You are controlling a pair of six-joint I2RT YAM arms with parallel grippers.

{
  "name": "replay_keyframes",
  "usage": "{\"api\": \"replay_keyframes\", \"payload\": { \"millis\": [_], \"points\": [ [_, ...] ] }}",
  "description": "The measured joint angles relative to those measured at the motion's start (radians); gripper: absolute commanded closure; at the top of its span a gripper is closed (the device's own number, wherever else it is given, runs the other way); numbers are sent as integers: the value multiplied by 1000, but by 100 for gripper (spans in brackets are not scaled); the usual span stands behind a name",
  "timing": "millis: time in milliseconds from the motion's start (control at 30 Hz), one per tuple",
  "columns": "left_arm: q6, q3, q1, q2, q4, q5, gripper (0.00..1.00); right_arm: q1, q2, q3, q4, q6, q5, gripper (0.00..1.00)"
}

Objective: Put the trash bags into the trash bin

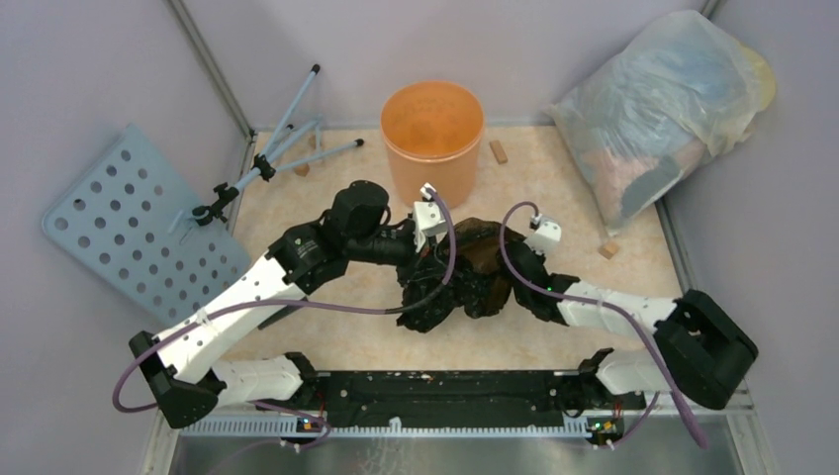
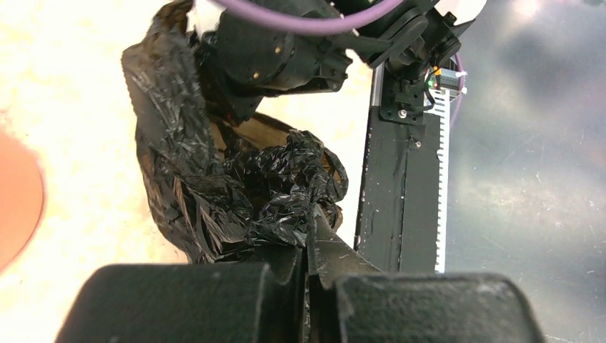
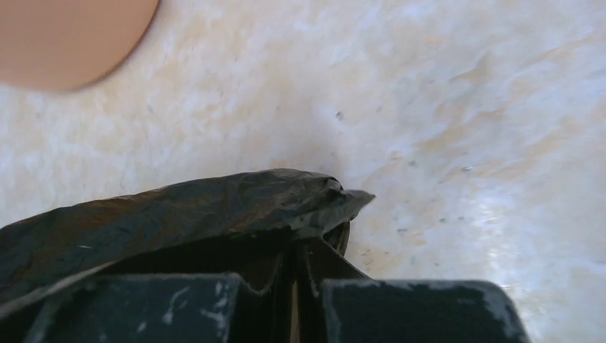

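The trash bag [image 1: 467,282], thin, glossy black and crumpled, hangs bunched between my two grippers at mid-table. My left gripper [image 1: 433,269] is shut on its left side. In the left wrist view the crinkled trash bag [image 2: 214,193] is pinched in the left gripper [image 2: 312,232]. My right gripper [image 1: 503,265] is shut on the right side. In the right wrist view a fold of the trash bag [image 3: 179,211] drapes over the right gripper [image 3: 300,250]. The trash bin [image 1: 432,129], a round orange bucket, stands upright behind the bag; its wall shows as trash bin [image 2: 14,200] and trash bin [image 3: 71,36].
A big translucent stuffed bag [image 1: 658,109] leans in the back right corner. A perforated grey-blue panel [image 1: 129,228] and a folded tripod [image 1: 267,158] lie at the left. Small wooden blocks [image 1: 498,150] sit by the bucket. A black rail [image 1: 445,391] runs along the near edge.
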Motion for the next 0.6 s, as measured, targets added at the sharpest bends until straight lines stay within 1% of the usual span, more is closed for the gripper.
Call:
{"api": "replay_keyframes", "payload": {
  "millis": [67, 133, 167, 233, 267, 333, 467, 533, 600],
  "points": [
    [0, 11, 0, -3, -6, -5, 100, -9, -58, -3, -43, 12, 47, 100],
    [0, 17, 0, -4, -9, -6, 100, -16, -138, -24, -40, -18, 58, 100],
    [0, 18, 0, -5, -10, -6, 100, -17, -177, -39, -32, -45, 52, 97],
    [0, 18, 0, -4, -14, -6, 100, -19, -266, -82, 12, -130, 0, 72],
    [1, 18, 0, -3, -17, -7, 100, -19, -317, -108, 44, -186, -49, 62],
    [5, 18, 0, 1, -18, -10, 100, -19, -412, -146, 81, -280, -134, 51],
    [21, 18, 0, 24, -19, -34, 100, -19, -552, -161, 98, -425, -273, 38],
    [31, 18, 0, 46, -20, -60, 100, -19, -597, -161, 92, -475, -326, 35],
    [37, 18, 0, 68, -20, -87, 100, -19, -635, -161, 77, -520, -377, 34]
  ]
}}
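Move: My right hand pinches the black trash bag's rim; the bag's crumpled middle is about 8 cm to its left, 7 cm back and 6 cm above. The trash bin stands some 17 cm ahead of my right hand and 18 cm left, its middle a bit higher, and a small wooden block lies about 21 cm to the right, level with it and 7 cm down. From my left hand, still gripping the bag, its middle is roughly 14 cm below, 5 cm ahead and 5 cm right. I lift my right hand about 12 cm, first easing the rim a little farther right, then drawing back some 5 cm and in towards the bag. As it rises the fingers tip upward and swing counter-clockwise some 30 degrees, and open past halfway, letting go of the rim with the tips spread at the bag's mouth. My shut left hand keeps its grip, finally dipping slightly forward and down. ##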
